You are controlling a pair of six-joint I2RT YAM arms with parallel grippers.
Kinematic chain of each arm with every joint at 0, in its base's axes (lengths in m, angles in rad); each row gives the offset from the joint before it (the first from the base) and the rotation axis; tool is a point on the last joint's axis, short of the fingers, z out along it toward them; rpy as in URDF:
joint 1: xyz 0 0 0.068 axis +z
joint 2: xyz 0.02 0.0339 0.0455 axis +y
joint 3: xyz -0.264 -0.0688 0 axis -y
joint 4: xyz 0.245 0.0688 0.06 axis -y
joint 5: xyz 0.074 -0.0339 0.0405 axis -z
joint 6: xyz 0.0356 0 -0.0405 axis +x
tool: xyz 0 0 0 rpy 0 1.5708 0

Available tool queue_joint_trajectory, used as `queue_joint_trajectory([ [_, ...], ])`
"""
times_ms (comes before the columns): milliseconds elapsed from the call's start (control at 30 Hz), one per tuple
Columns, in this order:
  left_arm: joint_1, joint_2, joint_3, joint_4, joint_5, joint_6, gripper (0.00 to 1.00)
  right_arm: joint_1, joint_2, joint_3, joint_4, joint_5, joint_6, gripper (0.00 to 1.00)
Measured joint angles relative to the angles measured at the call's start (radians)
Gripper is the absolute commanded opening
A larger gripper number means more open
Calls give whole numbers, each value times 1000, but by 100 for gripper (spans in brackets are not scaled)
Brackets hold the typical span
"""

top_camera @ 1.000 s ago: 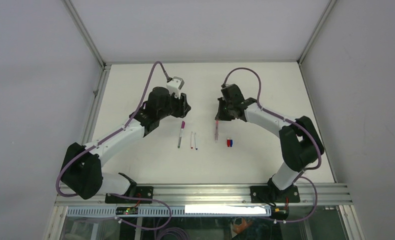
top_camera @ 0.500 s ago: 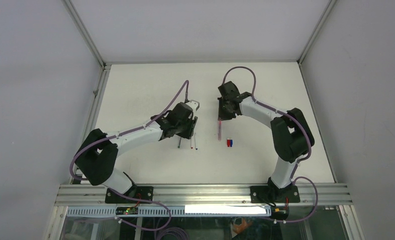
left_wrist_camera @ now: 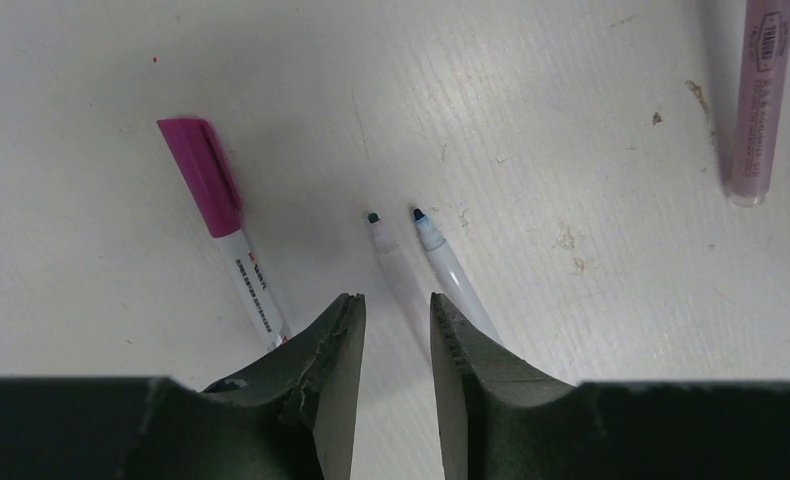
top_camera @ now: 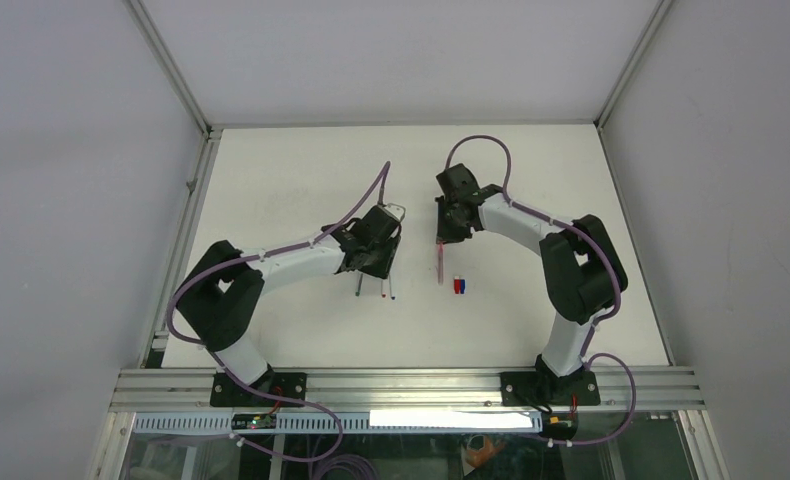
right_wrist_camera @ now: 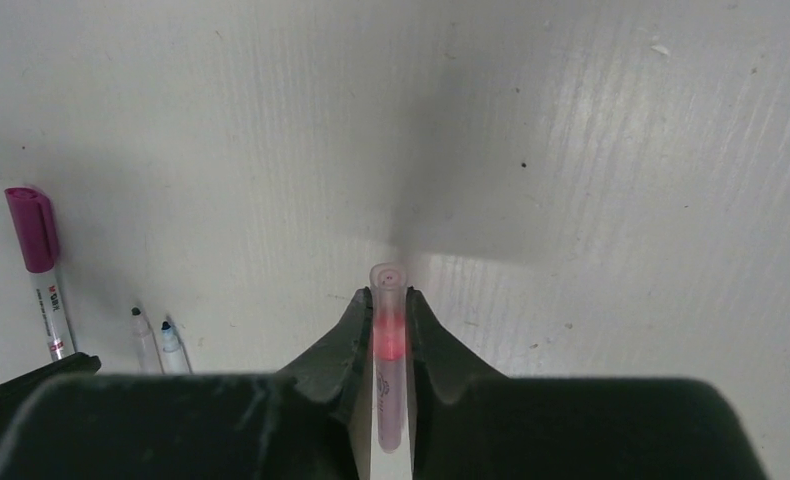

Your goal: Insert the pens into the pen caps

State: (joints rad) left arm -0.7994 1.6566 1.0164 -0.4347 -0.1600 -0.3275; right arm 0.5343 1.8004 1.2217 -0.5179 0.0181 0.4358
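In the left wrist view my left gripper (left_wrist_camera: 395,300) stands open low over the table. A thin pale pen (left_wrist_camera: 380,233) runs down into the gap between its fingers without touching them. A blue-tipped white pen (left_wrist_camera: 439,252) passes under the right finger. A pen with a magenta cap (left_wrist_camera: 203,178) lies to the left. My right gripper (right_wrist_camera: 389,295) is shut on a translucent pink pen (right_wrist_camera: 389,325), whose end sticks out past the fingertips. In the top view this pink pen (top_camera: 440,262) points toward the near edge, to the left of the red cap (top_camera: 456,285) and blue cap (top_camera: 462,285).
The white table (top_camera: 531,200) is framed by aluminium rails (top_camera: 186,220) and grey walls. The two arms stand close together at mid-table, the left gripper (top_camera: 379,262) a short way left of the right gripper (top_camera: 443,238). Small dirt specks (left_wrist_camera: 568,238) mark the surface.
My left arm has swung right and toward the near edge, and has come down over the two thin pens, with its jaws narrowing. The right arm with the pink pen shifted slightly, then held still.
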Motion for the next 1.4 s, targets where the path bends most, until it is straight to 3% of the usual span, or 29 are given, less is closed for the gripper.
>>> queue_joint_trajectory([
  [667, 0, 97, 49, -61, -2, -25, 26, 0, 0, -28, 26, -44, 7, 28],
  [733, 0, 103, 56, -64, -2, -25, 18, 0, 0, -28, 27, -45, 7, 29],
  [800, 0, 106, 60, -66, -4, -25, 0, 0, 0, -29, 29, -45, 8, 31],
  [1133, 0, 109, 66, -75, -14, -32, 0, -14, -157, -76, 75, -43, 7, 36],
  [1400, 0, 108, 78, -94, -23, -21, 0, -22, -287, -175, 87, -59, 17, 34],
])
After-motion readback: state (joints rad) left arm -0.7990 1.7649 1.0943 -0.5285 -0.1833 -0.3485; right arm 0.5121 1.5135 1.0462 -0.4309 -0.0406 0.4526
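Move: The left hand hovers, half open, over the front part of the white pen with the red ring: its middle is about 2 cm back and 2 cm below, hardly off to either side. The blue-tipped pen lies 2 cm to the right of that pen, and the magenta-capped pen about 4 cm left of the hand. The right hand is still on the pink pen, whose middle is some 4 cm back and 2 cm below; the red and blue caps lie about 9 cm back and 3 to 4 cm to its right. The left hand sinks about 2 cm, its half-open fingers coming down either side of the red-ringed pen just behind the tip and tilting only some 5 degrees, then stays there and shuts to pinch the pen. Meanwhile the right hand stays nearly in place while its fingers spread and let go of the pink pen, then rises about 6 cm clear of it, easing back a little at the very end with the fingers open. ##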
